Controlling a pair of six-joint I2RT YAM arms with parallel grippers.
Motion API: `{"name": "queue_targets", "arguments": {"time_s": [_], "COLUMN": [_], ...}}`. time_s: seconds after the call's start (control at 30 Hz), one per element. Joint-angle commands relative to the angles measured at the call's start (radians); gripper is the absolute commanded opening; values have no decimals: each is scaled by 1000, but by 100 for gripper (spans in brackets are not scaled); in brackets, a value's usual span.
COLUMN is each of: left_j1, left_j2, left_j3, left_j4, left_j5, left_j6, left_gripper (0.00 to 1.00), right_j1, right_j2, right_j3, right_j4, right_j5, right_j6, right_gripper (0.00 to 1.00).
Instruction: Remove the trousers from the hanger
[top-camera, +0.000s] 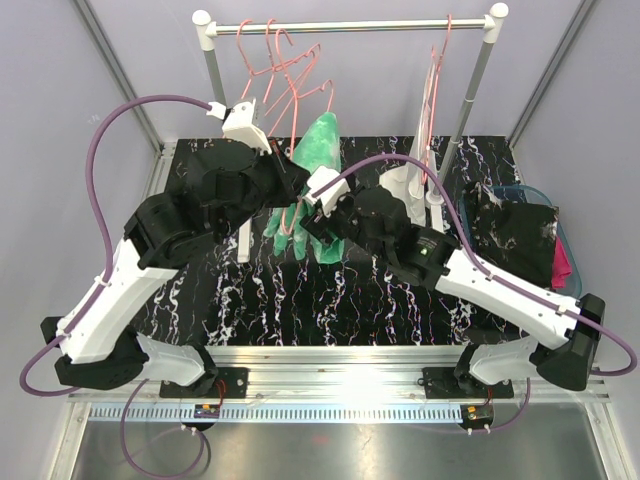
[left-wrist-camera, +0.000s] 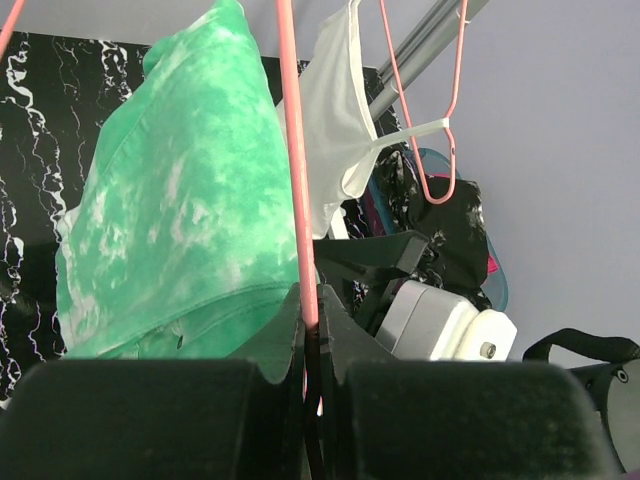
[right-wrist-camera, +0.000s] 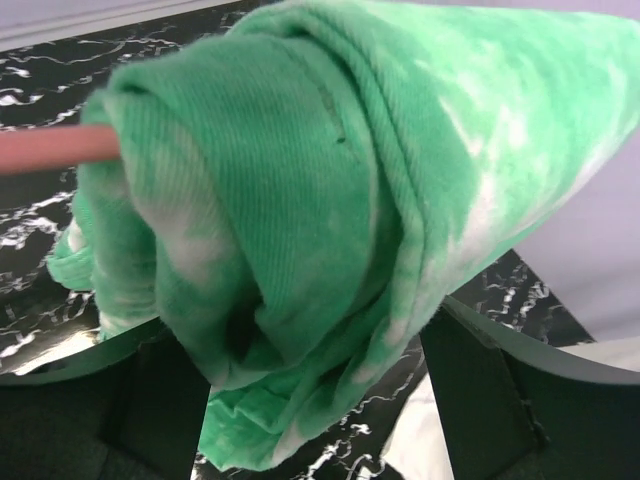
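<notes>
The green-and-white tie-dye trousers (top-camera: 322, 150) hang folded over a pink wire hanger (left-wrist-camera: 293, 180) in front of the rail. My left gripper (top-camera: 292, 182) is shut on the hanger's wire, which runs up from between the closed jaws (left-wrist-camera: 312, 310) beside the cloth (left-wrist-camera: 180, 220). My right gripper (top-camera: 308, 215) stands open around the lower folded end of the trousers (right-wrist-camera: 330, 200). Its left finger (right-wrist-camera: 150, 400) is against the cloth and its right finger (right-wrist-camera: 480, 390) stands a little apart. The hanger's wire (right-wrist-camera: 55, 147) enters the fold from the left.
A white rail (top-camera: 350, 27) on two posts carries several empty pink hangers (top-camera: 270, 70) and a white garment (top-camera: 415, 185). A blue bin (top-camera: 520, 192) at the right holds black marbled trousers (top-camera: 515, 240) and magenta cloth (top-camera: 562, 262). The tabletop (top-camera: 300, 300) is black marbled.
</notes>
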Motion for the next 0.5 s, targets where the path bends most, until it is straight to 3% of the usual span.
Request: {"name": "queue_targets", "arguments": {"time_s": [0.0, 0.3, 0.37, 0.43, 0.47], "left_j1": [-12, -12, -12, -12, -12], "left_j2": [-14, 18, 18, 19, 23], "left_j3": [38, 33, 32, 33, 36], "left_j4": [189, 153, 155, 150, 149], "left_j5": [15, 68, 77, 74, 76], "left_j6": [16, 50, 50, 56, 59], "left_gripper": [0, 0, 0, 0, 0], "right_j1": [-6, -8, -9, -9, -8], "right_j2": [-3, -29, -6, 6, 11], "right_j3": [74, 146, 166, 189, 194], "right_j4": [76, 58, 21, -2, -19], "right_j5": [96, 67, 56, 44, 27], "right_j6": [-87, -173, -190, -199, -201], "right_gripper": [84, 84, 76, 54, 48]}}
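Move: The green trousers still hang on the pink hanger that my left hand holds. Their middle is about 6 cm ahead of my right hand, 2 cm left and 2 cm above; from my left hand it is some 10 cm ahead, 3 cm right and 8 cm below. Near my right hand, the hanger's lower bar lies roughly 3 cm ahead, 5 cm left and 4 cm up; the white trousers are about 8 cm ahead, 18 cm right and 4 cm up. I lift my right hand about 5 cm up along the green trousers, tipping its fingers up some 10 degrees, and late in the rise start closing them, from wide to roughly half, with the bunched cloth between them. My left hand keeps its pinch on the hanger and brings it slightly down and to the right, towards my right hand. ##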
